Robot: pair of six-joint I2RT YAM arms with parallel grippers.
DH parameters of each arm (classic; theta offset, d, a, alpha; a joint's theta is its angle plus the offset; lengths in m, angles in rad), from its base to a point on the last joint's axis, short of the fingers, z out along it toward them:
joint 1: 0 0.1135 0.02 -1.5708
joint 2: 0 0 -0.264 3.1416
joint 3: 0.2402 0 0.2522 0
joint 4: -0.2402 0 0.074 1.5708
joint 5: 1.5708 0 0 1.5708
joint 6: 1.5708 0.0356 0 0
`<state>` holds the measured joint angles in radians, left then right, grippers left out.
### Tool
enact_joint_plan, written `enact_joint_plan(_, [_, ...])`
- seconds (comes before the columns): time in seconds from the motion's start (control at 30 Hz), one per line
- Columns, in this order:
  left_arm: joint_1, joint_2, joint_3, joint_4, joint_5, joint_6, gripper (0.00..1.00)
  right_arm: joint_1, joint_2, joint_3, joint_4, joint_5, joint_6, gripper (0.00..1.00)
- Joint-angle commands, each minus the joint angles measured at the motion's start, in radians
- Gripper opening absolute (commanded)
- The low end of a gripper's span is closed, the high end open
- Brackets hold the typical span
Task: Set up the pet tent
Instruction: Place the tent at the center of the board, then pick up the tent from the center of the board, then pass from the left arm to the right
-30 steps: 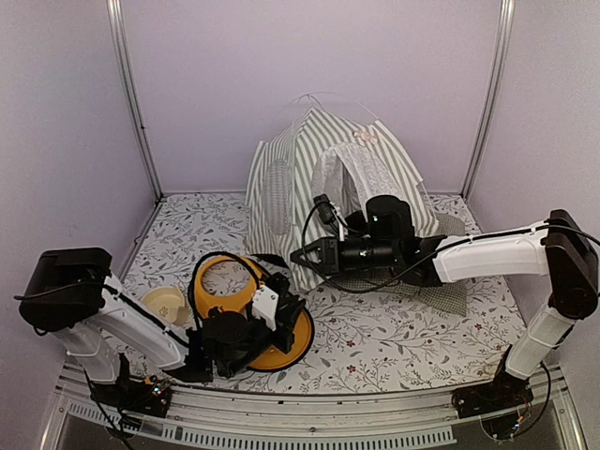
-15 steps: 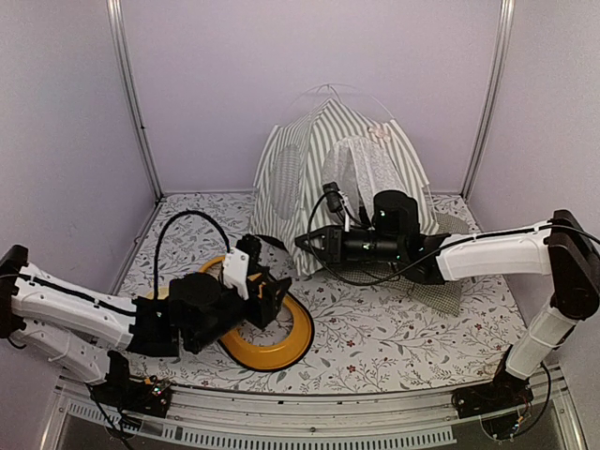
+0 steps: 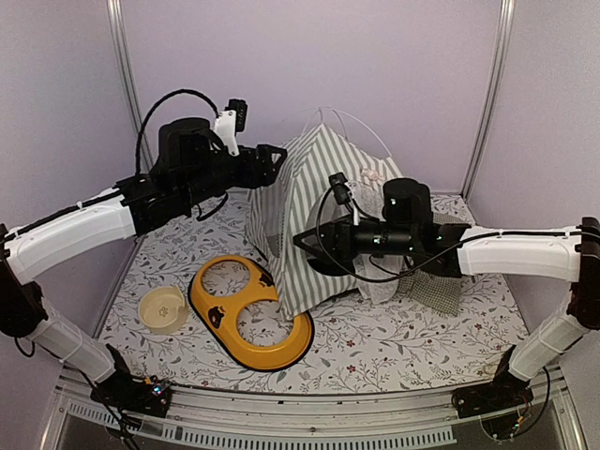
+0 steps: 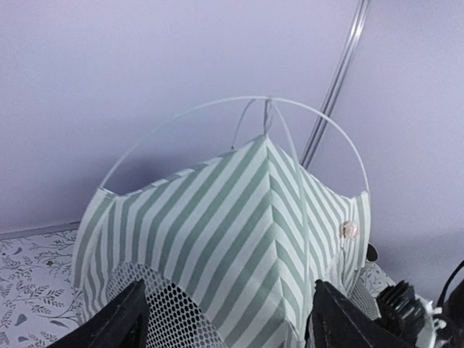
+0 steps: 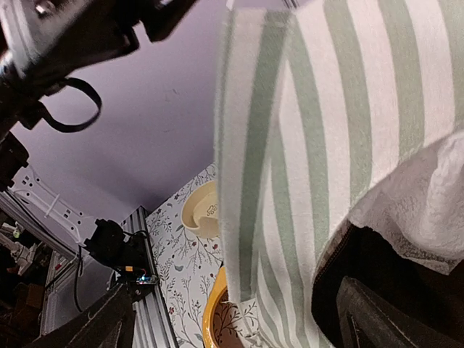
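The pet tent (image 3: pixel 314 202) stands at the back middle of the table, green-and-white striped, with thin white poles (image 3: pixel 342 117) arching over its peak. My left gripper (image 3: pixel 275 156) is raised beside the tent's upper left, open. In the left wrist view the striped peak (image 4: pixel 268 217) and the mesh window (image 4: pixel 163 308) lie beyond the left gripper (image 4: pixel 228 322). My right gripper (image 3: pixel 302 246) is at mid-height at the tent's front, open. In the right wrist view a striped fabric edge (image 5: pixel 290 217) hangs between the spread fingers of the right gripper (image 5: pixel 243 326).
A yellow two-hole feeder (image 3: pixel 246 314) lies at the front left of the tent, with a beige bowl (image 3: pixel 164 307) to its left. A checked cushion (image 3: pixel 441 289) sticks out under the right arm. Frame posts stand at both back corners.
My left arm has lifted from the yellow feeder up to the tent's upper left and its jaws have opened. The right gripper has opened, and the tent's front fabric now hangs lower.
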<state>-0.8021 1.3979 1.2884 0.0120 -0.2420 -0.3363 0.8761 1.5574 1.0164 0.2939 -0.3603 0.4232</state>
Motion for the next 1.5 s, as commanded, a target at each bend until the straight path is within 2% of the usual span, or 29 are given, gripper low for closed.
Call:
enact_joint_plan(0.0, [0.012, 0.044, 0.064, -0.132, 0.178, 0.037, 0.77, 0.001, -0.144, 0.073, -0.157, 0.057, -0.071, 0.99])
enact_joint_plan(0.2, [0.004, -0.021, 0.015, -0.147, 0.195, 0.016, 0.78, -0.010, -0.289, 0.131, -0.346, 0.130, -0.174, 0.99])
enact_joint_plan(0.33, [-0.028, -0.003, -0.006, -0.172, 0.187, 0.017, 0.78, -0.072, -0.368, 0.151, -0.428, 0.185, -0.213, 0.99])
enact_joint_plan(0.47, [-0.083, 0.065, 0.042, -0.196, 0.111, 0.033, 0.76, -0.176, -0.422, 0.140, -0.438, 0.224, -0.231, 0.99])
enact_joint_plan(0.57, [-0.108, 0.141, 0.116, -0.253, 0.014, 0.049, 0.70, -0.232, -0.427, 0.143, -0.440, 0.233, -0.239, 0.99])
enact_joint_plan(0.63, [-0.123, 0.182, 0.156, -0.279, -0.067, 0.063, 0.63, -0.265, -0.425, 0.146, -0.443, 0.248, -0.245, 0.99])
enact_joint_plan(0.67, [-0.127, 0.196, 0.172, -0.280, -0.092, 0.068, 0.55, -0.282, -0.424, 0.146, -0.443, 0.252, -0.245, 0.99])
enact_joint_plan(0.8, [-0.128, 0.214, 0.217, -0.246, -0.160, 0.124, 0.07, -0.342, -0.410, 0.146, -0.440, 0.253, -0.230, 0.99])
enact_joint_plan(0.83, [-0.126, 0.212, 0.230, -0.237, -0.169, 0.150, 0.00, -0.351, -0.406, 0.148, -0.438, 0.250, -0.229, 0.99])
enact_joint_plan(0.93, [-0.098, 0.194, 0.261, -0.181, -0.165, 0.237, 0.00, -0.367, -0.398, 0.151, -0.426, 0.238, -0.228, 0.99])
enact_joint_plan(1.03, [-0.039, 0.155, 0.251, -0.101, -0.096, 0.328, 0.00, -0.383, -0.388, 0.161, -0.419, 0.226, -0.229, 0.99])
enact_joint_plan(1.07, [-0.008, 0.141, 0.245, -0.080, -0.034, 0.355, 0.00, -0.388, -0.385, 0.164, -0.416, 0.222, -0.229, 0.99])
enact_joint_plan(1.23, [0.211, 0.078, 0.199, 0.015, 0.384, 0.438, 0.00, -0.406, -0.375, 0.174, -0.408, 0.208, -0.220, 0.99])
enact_joint_plan(1.33, [0.331, 0.068, 0.194, 0.036, 0.573, 0.474, 0.00, -0.415, -0.370, 0.167, -0.406, 0.219, -0.215, 0.99])
enact_joint_plan(1.47, [0.537, 0.081, 0.198, 0.079, 0.900, 0.406, 0.00, -0.447, -0.355, 0.147, -0.405, 0.216, -0.176, 0.99])
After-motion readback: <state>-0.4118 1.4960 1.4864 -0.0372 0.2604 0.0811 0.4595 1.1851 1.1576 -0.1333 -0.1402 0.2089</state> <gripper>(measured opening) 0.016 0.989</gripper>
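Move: The tent's near corner pole, at the height to grip, is about 1 cm back, 6 cm to the right and 8 cm below the left gripper. From the right gripper, already open at the tent's striped edge, that spot is some 8 cm ahead, 2 cm left and 6 cm up. The yellow stand lies about 14 cm back, 5 cm left and 36 cm below the left gripper; the checked cushion lies roughly 13 cm ahead, 25 cm right and 23 cm below the right one. Bring the open left gripper down and right, drawing back slightly at first, onto the tent's near corner pole, rolling its left side up some 20 degrees, and pinch the pole. Then carry it left, up and forward, about 13 cm leftward. Meanwhile lift the open right gripper 14 cm and swing it right and forward, clear of the tent, turning it clockwise. ##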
